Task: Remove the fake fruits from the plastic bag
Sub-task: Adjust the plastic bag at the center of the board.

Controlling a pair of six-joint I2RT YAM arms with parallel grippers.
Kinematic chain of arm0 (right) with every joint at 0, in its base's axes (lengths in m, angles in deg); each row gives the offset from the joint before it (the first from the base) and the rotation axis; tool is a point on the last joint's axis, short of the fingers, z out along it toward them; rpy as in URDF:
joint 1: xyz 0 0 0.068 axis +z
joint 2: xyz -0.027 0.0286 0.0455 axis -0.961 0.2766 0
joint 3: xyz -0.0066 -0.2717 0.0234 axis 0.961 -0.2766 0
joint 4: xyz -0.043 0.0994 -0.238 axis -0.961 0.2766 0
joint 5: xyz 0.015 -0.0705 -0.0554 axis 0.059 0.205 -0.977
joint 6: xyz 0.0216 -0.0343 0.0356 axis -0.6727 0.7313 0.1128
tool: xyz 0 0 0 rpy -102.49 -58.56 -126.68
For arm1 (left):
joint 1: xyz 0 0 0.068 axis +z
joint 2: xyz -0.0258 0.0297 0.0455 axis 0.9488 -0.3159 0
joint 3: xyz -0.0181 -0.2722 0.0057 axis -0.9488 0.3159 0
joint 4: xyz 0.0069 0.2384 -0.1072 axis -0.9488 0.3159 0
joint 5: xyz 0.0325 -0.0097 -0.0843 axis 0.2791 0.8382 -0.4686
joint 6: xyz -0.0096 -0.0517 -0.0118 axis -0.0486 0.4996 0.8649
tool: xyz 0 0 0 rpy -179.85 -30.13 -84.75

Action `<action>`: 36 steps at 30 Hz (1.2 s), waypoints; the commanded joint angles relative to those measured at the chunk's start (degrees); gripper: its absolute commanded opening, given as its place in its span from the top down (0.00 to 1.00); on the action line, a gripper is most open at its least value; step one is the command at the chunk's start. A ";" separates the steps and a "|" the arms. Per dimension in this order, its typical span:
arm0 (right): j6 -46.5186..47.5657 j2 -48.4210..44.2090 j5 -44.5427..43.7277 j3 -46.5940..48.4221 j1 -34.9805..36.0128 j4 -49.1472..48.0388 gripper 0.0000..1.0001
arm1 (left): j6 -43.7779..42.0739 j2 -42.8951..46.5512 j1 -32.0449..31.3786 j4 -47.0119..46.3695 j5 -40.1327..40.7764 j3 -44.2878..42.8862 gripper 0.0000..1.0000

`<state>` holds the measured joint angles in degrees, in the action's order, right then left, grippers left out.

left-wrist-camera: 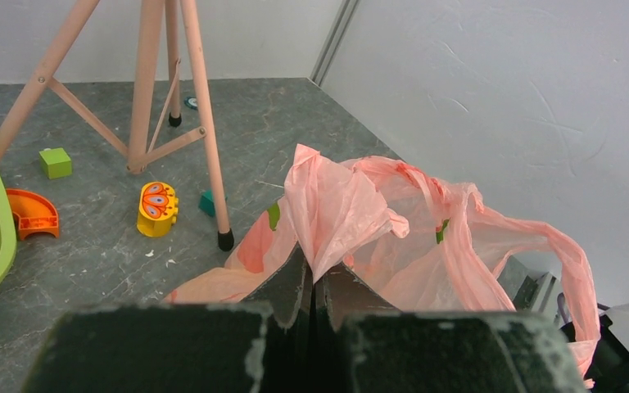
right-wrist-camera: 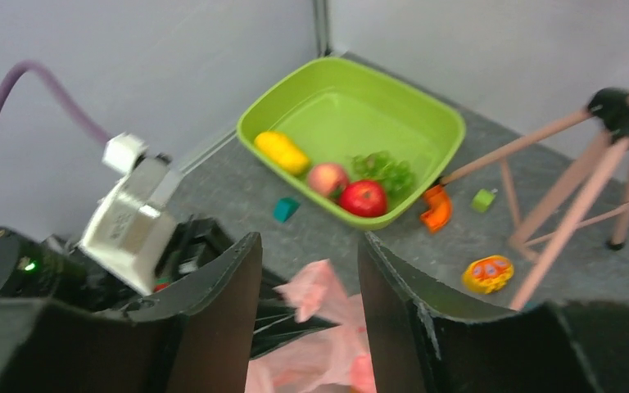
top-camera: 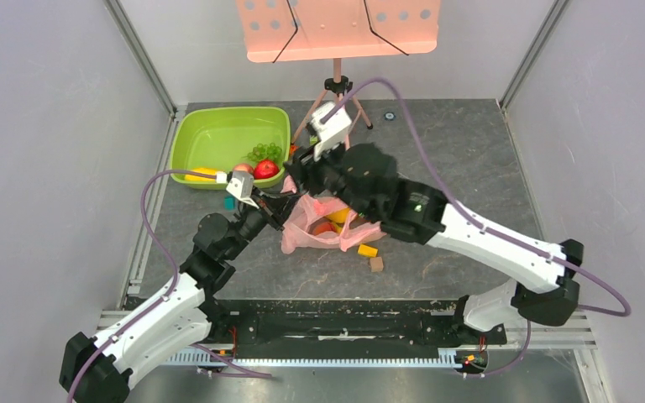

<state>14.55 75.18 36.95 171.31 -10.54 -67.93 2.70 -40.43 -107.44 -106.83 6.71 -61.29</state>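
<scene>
The pink plastic bag (top-camera: 329, 220) lies crumpled mid-table, with yellow and red shapes showing through it. My left gripper (top-camera: 277, 206) is shut on a raised fold of the plastic bag (left-wrist-camera: 352, 205), its jaws (left-wrist-camera: 318, 277) pressed together on the film. My right gripper (right-wrist-camera: 309, 239) hovers open above that pinched fold (right-wrist-camera: 321, 288), nothing between its fingers. In the top view the right gripper (top-camera: 300, 173) sits between the bag and the basin. A red apple (right-wrist-camera: 363, 197), a peach (right-wrist-camera: 328, 178), a yellow fruit (right-wrist-camera: 281, 151) and green grapes (right-wrist-camera: 385, 168) lie in the basin.
The lime-green basin (top-camera: 218, 126) stands at the back left. A pink stand's tripod legs (left-wrist-camera: 205, 123) rise behind the bag. Small toys lie about: a yellow block (left-wrist-camera: 157, 209), an orange curved piece (left-wrist-camera: 34, 213), a green cube (left-wrist-camera: 55, 162), a yellow cube (top-camera: 368, 250), a tan cube (top-camera: 376, 264).
</scene>
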 commanded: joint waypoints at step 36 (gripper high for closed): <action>-21.01 6.44 -13.30 -15.54 -0.38 18.82 0.96 | -3.25 -0.23 -1.39 1.70 1.01 -2.28 0.98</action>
<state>-5.69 80.08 25.19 153.65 -9.34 -53.88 2.56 -41.13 -108.47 -104.62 7.14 -61.86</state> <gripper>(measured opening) 0.044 0.033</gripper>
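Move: The pink plastic bag's middle lies about 33 cm below the right hand, level with it front to back and some 8 cm to its right. The green tray's middle is roughly 27 cm ahead and 24 cm left; the yellow block lies 5 cm back and 19 cm right, the brown block 10 cm back and 22 cm right. The left hand still pinches the bag's left corner, with the bag's middle 9 cm to its right and 18 cm lower. The right hand starts above the left gripper, swings barely 2 cm farther left, then sinks some 20 cm towards the bag, ending about 3 cm right of where it began, while its half-open fingers shut before most of the descent and the pointing-left wrist tips down and rolls by roughly 30 degrees altogether. It ends with the empty shut fingertips down at the bag's rim just right of the left gripper, seeming to touch the film, while the left hand keeps its pinch on the corner and stays put but for a sag of under 1 cm. ##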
